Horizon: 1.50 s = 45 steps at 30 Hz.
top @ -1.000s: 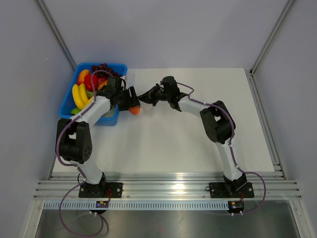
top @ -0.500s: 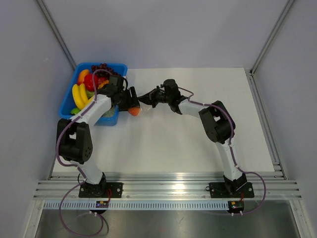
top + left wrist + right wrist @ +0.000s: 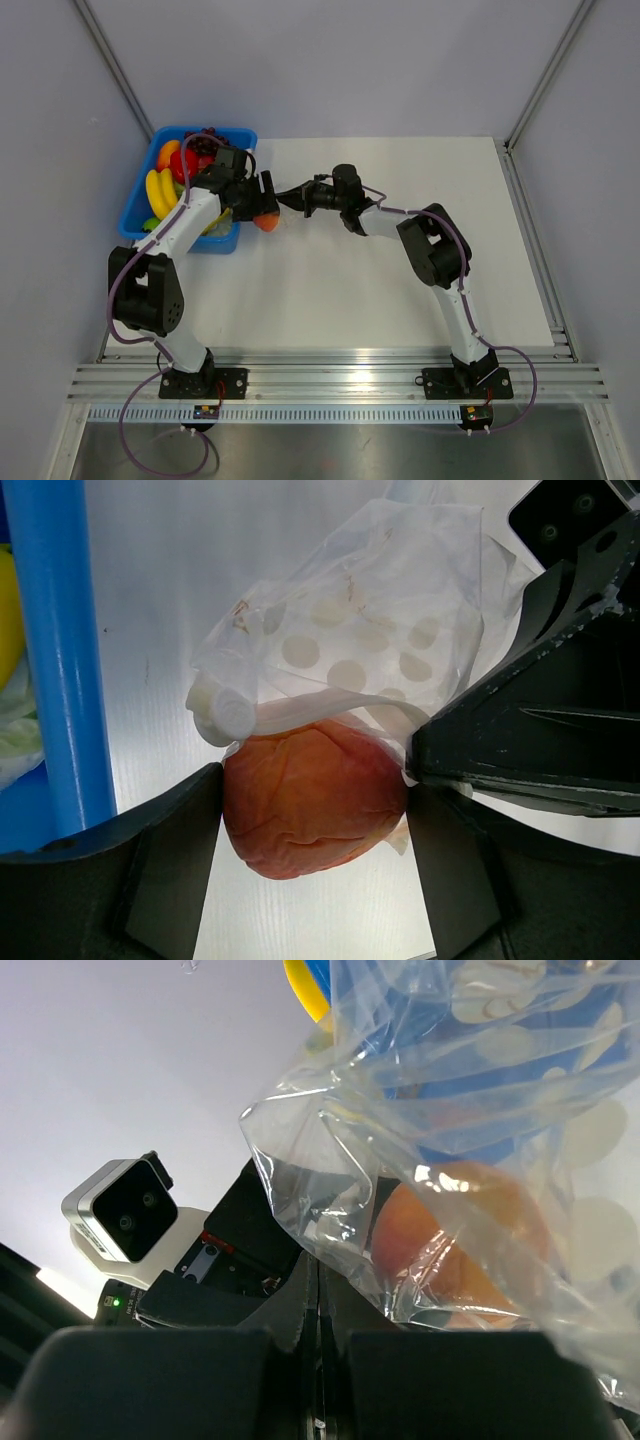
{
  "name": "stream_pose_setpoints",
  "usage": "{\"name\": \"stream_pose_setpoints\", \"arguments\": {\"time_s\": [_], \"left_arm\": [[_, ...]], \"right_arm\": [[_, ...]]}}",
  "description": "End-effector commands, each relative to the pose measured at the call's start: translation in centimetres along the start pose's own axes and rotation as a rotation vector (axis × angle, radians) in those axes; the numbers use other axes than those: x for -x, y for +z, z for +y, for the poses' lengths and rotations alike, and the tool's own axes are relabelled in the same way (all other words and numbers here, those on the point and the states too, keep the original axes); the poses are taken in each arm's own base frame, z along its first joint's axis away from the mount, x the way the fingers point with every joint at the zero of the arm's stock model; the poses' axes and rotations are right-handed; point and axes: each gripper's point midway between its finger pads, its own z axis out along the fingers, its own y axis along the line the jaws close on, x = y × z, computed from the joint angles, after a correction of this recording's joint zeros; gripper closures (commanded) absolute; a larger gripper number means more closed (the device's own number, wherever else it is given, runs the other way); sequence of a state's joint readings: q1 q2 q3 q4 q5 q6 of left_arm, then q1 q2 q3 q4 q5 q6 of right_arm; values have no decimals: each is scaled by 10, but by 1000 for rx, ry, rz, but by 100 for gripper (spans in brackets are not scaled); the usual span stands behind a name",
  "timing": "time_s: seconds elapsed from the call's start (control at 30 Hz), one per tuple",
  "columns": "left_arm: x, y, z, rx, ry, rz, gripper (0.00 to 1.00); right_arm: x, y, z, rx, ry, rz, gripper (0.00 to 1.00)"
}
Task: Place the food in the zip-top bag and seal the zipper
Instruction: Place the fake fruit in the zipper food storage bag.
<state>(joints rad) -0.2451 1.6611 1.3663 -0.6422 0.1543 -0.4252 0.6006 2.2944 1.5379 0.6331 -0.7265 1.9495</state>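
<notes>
The food, a round orange-red peach [image 3: 312, 800], sits between the fingers of my left gripper [image 3: 312, 815], which touch it on both sides well above the white table. The see-through zip-top bag [image 3: 370, 630] hangs ahead of it with its mouth edge draped over the peach's top. My right gripper [image 3: 318, 1265] is shut, pinching the bag's edge [image 3: 300, 1210]. Through the film the peach [image 3: 450, 1240] shows partly inside. From above, the peach [image 3: 265, 223] and both grippers meet beside the bin's right corner. I cannot make out the zipper.
A blue bin [image 3: 140, 190] stands at the left, holding yellow bananas [image 3: 158, 192], dark grapes [image 3: 205, 133] and other fruit. Its rim [image 3: 60, 650] runs close along the left side of the left gripper. Grey walls enclose the table on three sides.
The left arm has shifted slightly left toward the bin with the peach. The right wrist has followed it, still pinching the bag.
</notes>
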Motion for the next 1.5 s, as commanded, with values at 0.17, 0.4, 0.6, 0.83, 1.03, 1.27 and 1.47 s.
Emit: {"name": "stream_pose_setpoints", "arguments": {"time_s": [0.17, 0.4, 0.6, 0.83, 1.03, 1.27, 1.47], "left_arm": [[68, -28, -40, -111, 42, -253, 19], [68, -28, -39, -104, 41, -249, 9], [71, -34, -41, -106, 45, -265, 1], [74, -41, -43, -118, 43, -292, 2], [76, -52, -52, -168, 71, -321, 1], [77, -58, -54, -164, 96, -312, 1], [77, -61, -53, -164, 94, -318, 1]], "right_arm": [[-89, 12, -30, -95, -61, 290, 100], [-90, 13, -30, -91, -55, 295, 100], [-89, 13, -30, -87, -54, 297, 100], [-89, 13, -30, -81, -42, 301, 100], [-88, 12, -33, -76, -39, 302, 100], [-87, 12, -34, -66, -33, 303, 100], [-87, 12, -33, -60, -27, 305, 100]]}}
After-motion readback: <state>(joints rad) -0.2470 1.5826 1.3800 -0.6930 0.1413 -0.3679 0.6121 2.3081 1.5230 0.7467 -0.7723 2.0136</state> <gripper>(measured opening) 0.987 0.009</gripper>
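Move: The left hand has the peach between its pads, the peach's middle about 1 cm back of the hand point and 1 cm below it. The zip-top bag hangs open some 3 cm ahead, 5 cm to the right and 5 cm below, while the blue fruit box is centred about 17 cm left, 6 cm ahead and 9 cm down. From the right hand, shut on the bag's rim, the peach lies some 4 cm back, 3 cm left and 4 cm below. The left hand lets go of the peach at the bag's mouth, spreading its fingers from about three-quarters to fully open while easing about 1 cm left and slightly back, then rises some 3 cm with the fingers kept wide on either side of the peach. The right hand keeps its shut grip on the bag's rim and shifts about 1 cm back and 1 cm up, holding the plastic around the peach. ##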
